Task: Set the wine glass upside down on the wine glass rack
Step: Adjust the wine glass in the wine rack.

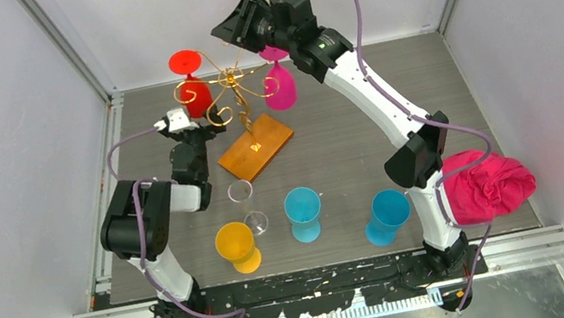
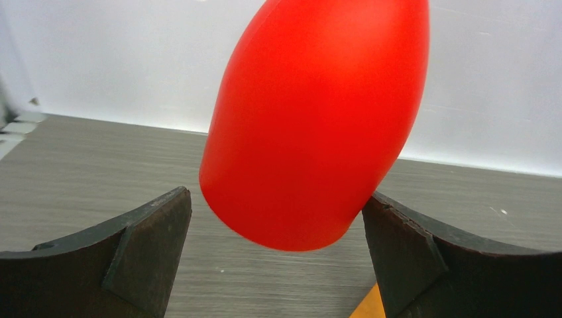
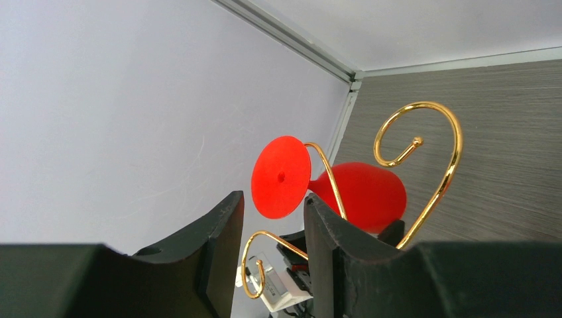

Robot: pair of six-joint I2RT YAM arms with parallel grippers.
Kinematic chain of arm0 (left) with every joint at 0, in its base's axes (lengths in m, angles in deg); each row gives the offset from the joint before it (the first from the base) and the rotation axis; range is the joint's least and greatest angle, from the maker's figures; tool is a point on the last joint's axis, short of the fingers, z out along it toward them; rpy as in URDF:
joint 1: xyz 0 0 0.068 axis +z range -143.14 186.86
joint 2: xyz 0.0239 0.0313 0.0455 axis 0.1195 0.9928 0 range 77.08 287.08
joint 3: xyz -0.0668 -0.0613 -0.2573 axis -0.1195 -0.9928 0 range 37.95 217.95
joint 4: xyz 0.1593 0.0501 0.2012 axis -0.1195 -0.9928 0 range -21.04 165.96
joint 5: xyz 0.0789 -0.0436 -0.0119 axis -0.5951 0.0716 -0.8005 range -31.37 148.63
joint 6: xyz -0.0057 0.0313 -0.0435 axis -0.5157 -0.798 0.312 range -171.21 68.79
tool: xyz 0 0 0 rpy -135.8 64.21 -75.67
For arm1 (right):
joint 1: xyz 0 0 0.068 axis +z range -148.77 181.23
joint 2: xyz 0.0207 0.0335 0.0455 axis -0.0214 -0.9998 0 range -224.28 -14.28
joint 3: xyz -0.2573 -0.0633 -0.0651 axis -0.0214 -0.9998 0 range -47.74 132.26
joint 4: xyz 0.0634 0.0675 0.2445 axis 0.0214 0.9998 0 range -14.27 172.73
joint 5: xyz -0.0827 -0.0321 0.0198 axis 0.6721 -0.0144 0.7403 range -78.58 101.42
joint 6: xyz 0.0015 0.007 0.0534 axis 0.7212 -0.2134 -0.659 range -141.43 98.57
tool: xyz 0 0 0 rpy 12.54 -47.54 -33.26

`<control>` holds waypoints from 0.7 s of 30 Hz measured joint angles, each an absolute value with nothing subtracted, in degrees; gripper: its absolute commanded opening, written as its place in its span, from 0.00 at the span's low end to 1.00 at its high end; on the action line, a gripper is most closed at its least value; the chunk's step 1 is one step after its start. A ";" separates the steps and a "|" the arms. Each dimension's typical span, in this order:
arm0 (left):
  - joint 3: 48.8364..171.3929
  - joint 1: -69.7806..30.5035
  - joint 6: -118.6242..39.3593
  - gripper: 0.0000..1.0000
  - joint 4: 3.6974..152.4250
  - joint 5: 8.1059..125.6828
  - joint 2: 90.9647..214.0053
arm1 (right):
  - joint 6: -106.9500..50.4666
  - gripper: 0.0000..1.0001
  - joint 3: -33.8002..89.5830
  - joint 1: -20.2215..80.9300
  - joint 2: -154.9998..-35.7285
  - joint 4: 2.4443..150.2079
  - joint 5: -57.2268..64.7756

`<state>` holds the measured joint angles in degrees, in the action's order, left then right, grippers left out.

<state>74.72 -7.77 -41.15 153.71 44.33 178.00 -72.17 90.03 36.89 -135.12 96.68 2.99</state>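
Observation:
A red wine glass (image 1: 191,83) hangs upside down, foot up, from a scroll arm of the gold wire wine glass rack (image 1: 235,84). A magenta glass (image 1: 279,85) hangs the same way on the rack's right side. The rack's wooden base (image 1: 256,148) lies in front. My left gripper (image 1: 198,125) sits low beside the red glass. In the left wrist view its fingers (image 2: 152,232) stand wide open on either side of the red bowl (image 2: 311,126). My right gripper (image 1: 225,31) hovers above the rack, jaws apart and empty (image 3: 273,199), with the red glass's foot (image 3: 280,177) and gold scrolls (image 3: 424,165) beyond.
Standing upright near the front are a clear glass (image 1: 247,204), a yellow glass (image 1: 237,246), a teal glass (image 1: 303,212) and a blue glass (image 1: 385,215). A pink cloth (image 1: 489,184) lies at the right edge. Walls close in on the left, back and right.

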 measured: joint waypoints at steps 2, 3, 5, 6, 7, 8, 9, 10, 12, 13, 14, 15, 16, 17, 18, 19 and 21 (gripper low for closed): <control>73.63 -7.99 -41.21 1.00 153.69 41.49 176.87 | -71.84 0.45 90.03 37.02 -135.05 97.14 3.01; 73.12 -8.10 -41.30 1.00 153.49 40.26 176.21 | -71.64 0.45 90.03 37.08 -135.03 97.29 3.01; 72.05 -8.52 -41.41 1.00 152.69 37.46 174.16 | -71.25 0.45 90.03 37.28 -134.92 97.64 3.01; 71.59 -8.73 -41.43 1.00 152.31 36.22 172.95 | -71.08 0.45 90.03 37.41 -134.81 97.95 3.01; 71.27 -8.89 -41.45 1.00 152.21 35.37 172.01 | -71.03 0.45 90.01 37.52 -134.73 98.08 3.01; 70.98 -9.02 -41.47 1.00 152.03 34.62 171.14 | -70.94 0.45 89.86 37.65 -134.49 98.06 3.03; 70.70 -9.17 -41.47 1.00 151.90 33.99 170.27 | -70.88 0.45 89.49 37.76 -134.14 98.08 3.06; 70.33 -9.32 -41.52 1.00 151.86 33.40 169.33 | -70.83 0.45 88.94 37.87 -133.66 98.17 3.14; 69.65 -9.63 -41.56 1.00 151.24 32.68 167.80 | -70.77 0.45 88.09 38.02 -132.67 98.14 3.25; 69.34 -9.76 -41.54 1.00 150.94 32.61 167.25 | -70.75 0.45 87.48 38.05 -131.95 98.10 3.36; 68.93 -9.96 -41.54 1.00 150.54 32.42 166.64 | -70.68 0.45 86.91 38.15 -131.23 98.17 3.45; 68.40 -10.18 -41.54 1.00 150.19 32.22 165.96 | -70.62 0.45 86.23 38.24 -130.46 98.12 3.45; 67.86 -10.44 -41.54 1.00 149.76 32.00 165.24 | -70.57 0.45 85.49 38.31 -129.66 98.04 3.49; 67.31 -10.72 -41.56 1.00 149.32 31.76 164.52 | -70.51 0.45 84.68 38.37 -128.85 98.01 3.60; 66.61 -11.18 -41.63 1.00 148.29 31.48 163.23 | -70.40 0.45 83.63 38.42 -127.88 97.97 3.67; 66.22 -11.49 -41.63 1.00 147.57 31.28 162.29 | -70.31 0.45 82.64 38.42 -127.01 97.95 3.82; 65.28 -12.38 -41.65 1.00 144.62 30.80 158.77 | -70.11 0.45 80.59 38.50 -125.20 97.77 3.93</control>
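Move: The red wine glass hangs upside down on the rack, its middle about 4 cm ahead of the left hand's open fingers, 2 cm to the right and 6 cm higher. The rack's hub is roughly 10 cm to the right of that hand, level with it and 12 cm up; the magenta glass is some 20 cm right and 3 cm ahead, 6 cm up. From the right hand, the red glass lies around 5 cm ahead, 9 cm left and 17 cm below. The red glass is left hanging as the left hand comes away from its bowl with fingers wide open: first left and back, then mostly back and a little up, about 6 cm back in all, turning some 10 degrees counter-clockwise. The right hand, half open and holding nothing, also draws back from above the rack, about 4 cm, rising and drifting right late on. ##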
